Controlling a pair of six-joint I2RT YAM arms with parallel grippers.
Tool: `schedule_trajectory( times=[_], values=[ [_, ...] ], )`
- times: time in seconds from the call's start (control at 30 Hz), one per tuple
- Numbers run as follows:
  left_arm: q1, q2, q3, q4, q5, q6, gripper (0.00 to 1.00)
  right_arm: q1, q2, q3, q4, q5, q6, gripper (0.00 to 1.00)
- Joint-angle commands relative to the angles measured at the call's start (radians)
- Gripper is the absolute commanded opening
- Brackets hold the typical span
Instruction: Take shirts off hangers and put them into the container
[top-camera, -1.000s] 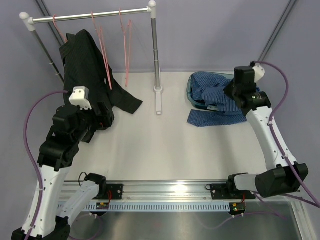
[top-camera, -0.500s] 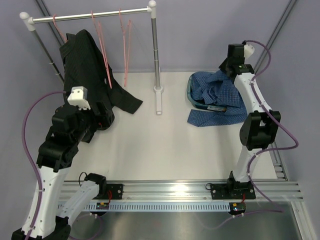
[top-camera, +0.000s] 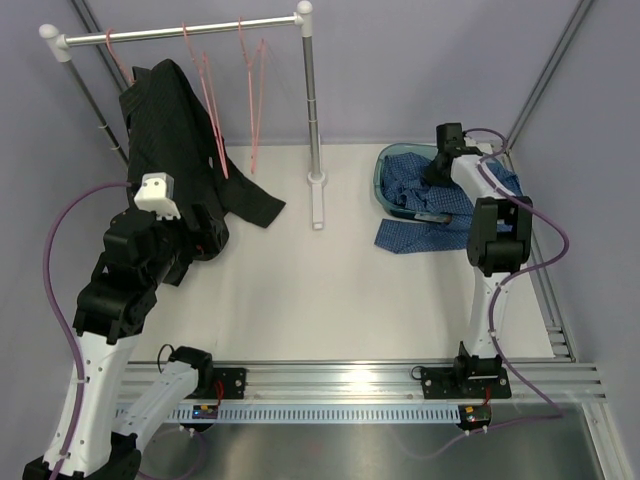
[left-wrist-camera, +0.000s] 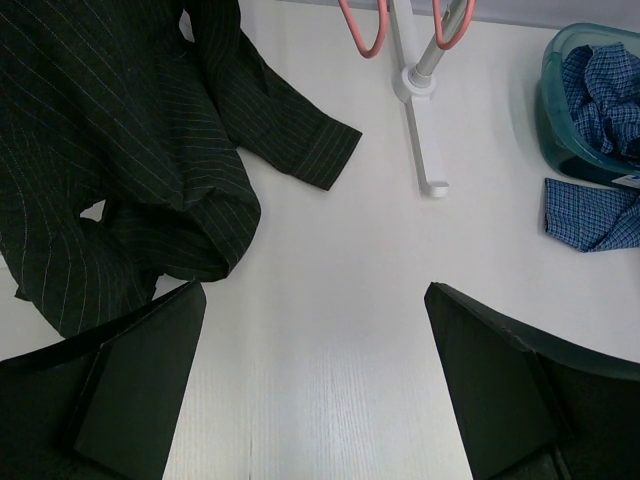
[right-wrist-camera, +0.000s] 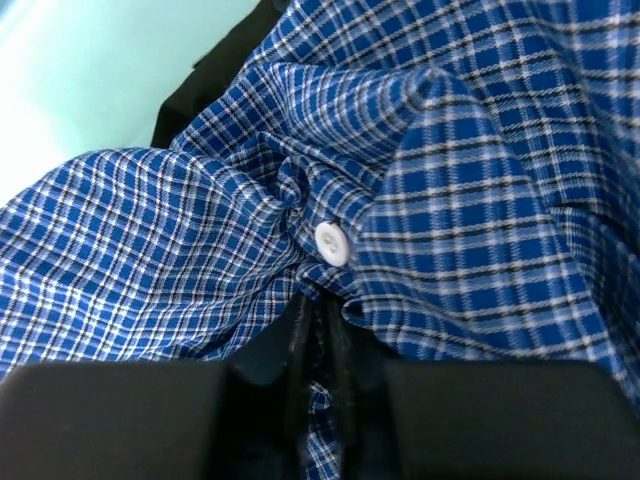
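Note:
A dark pinstriped shirt (top-camera: 165, 130) hangs from a pink hanger (top-camera: 118, 55) on the rail and trails onto the table (left-wrist-camera: 130, 130). Two bare pink hangers (top-camera: 205, 90) (top-camera: 250, 95) hang beside it. The blue checked shirt (top-camera: 440, 200) lies bunched in the teal container (top-camera: 384, 180), with one part spilling over its near rim onto the table. My right gripper (right-wrist-camera: 318, 330) points down into the container, its jaws close together with a fold of the blue shirt (right-wrist-camera: 450, 200) between them. By the dark shirt's hem, my left gripper (left-wrist-camera: 315, 380) stands open over bare table.
The rail's white post and foot (top-camera: 317, 190) stand mid-table between the dark shirt and the container (left-wrist-camera: 560, 120). A dark patch (right-wrist-camera: 215, 75) shows beside the blue cloth inside the teal wall (right-wrist-camera: 100, 70). An aluminium track (top-camera: 330, 380) runs along the near edge.
The right arm has come down from above the tub and now reaches down into it. The left arm and dark shirt have not moved.

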Motion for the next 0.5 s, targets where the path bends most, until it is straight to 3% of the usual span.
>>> schedule_trajectory(
  times=[0.0,0.07,0.23,0.33,0.47],
  values=[
    [-0.003,0.01,0.046,0.013,-0.01,0.014,0.99,-0.009,-0.104,0.047,-0.088,0.027,-0.055,0.3],
    [-0.003,0.01,0.046,0.016,-0.006,0.014,0.99,-0.009,-0.146,0.084,-0.102,0.062,-0.075,0.37],
    [-0.003,0.002,0.041,0.024,0.008,0.011,0.99,-0.023,-0.317,0.076,-0.096,0.093,-0.083,0.69],
    [-0.003,-0.005,0.035,0.025,0.017,0.01,0.99,-0.079,-0.42,-0.039,-0.074,0.059,-0.013,0.74],
    [-0.003,-0.016,0.031,0.028,0.03,0.013,0.99,-0.176,-0.561,-0.345,0.005,-0.023,0.098,0.74]
  ],
)
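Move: The right hand is down in the container with its fingers just starting to part in the blue checked shirt. The container's middle lies about 2 cm right and 2 cm below it, the shirt's middle some 4 cm back and 5 cm right. A shirt flap lies on the table 14 cm back and 7 cm left, the rack foot about 31 cm left and 4 cm back. From the idle left hand the container is about 30 cm ahead, 54 cm right and 27 cm below. The right fingers let go of the blue checked shirt, going on opening to about three quarters while the hand pulls almost straight up out of the container. It climbs about 18 cm in all, later swinging some 6 cm back and 6 cm right as well, and tips its fingers up by about 20 degrees. ##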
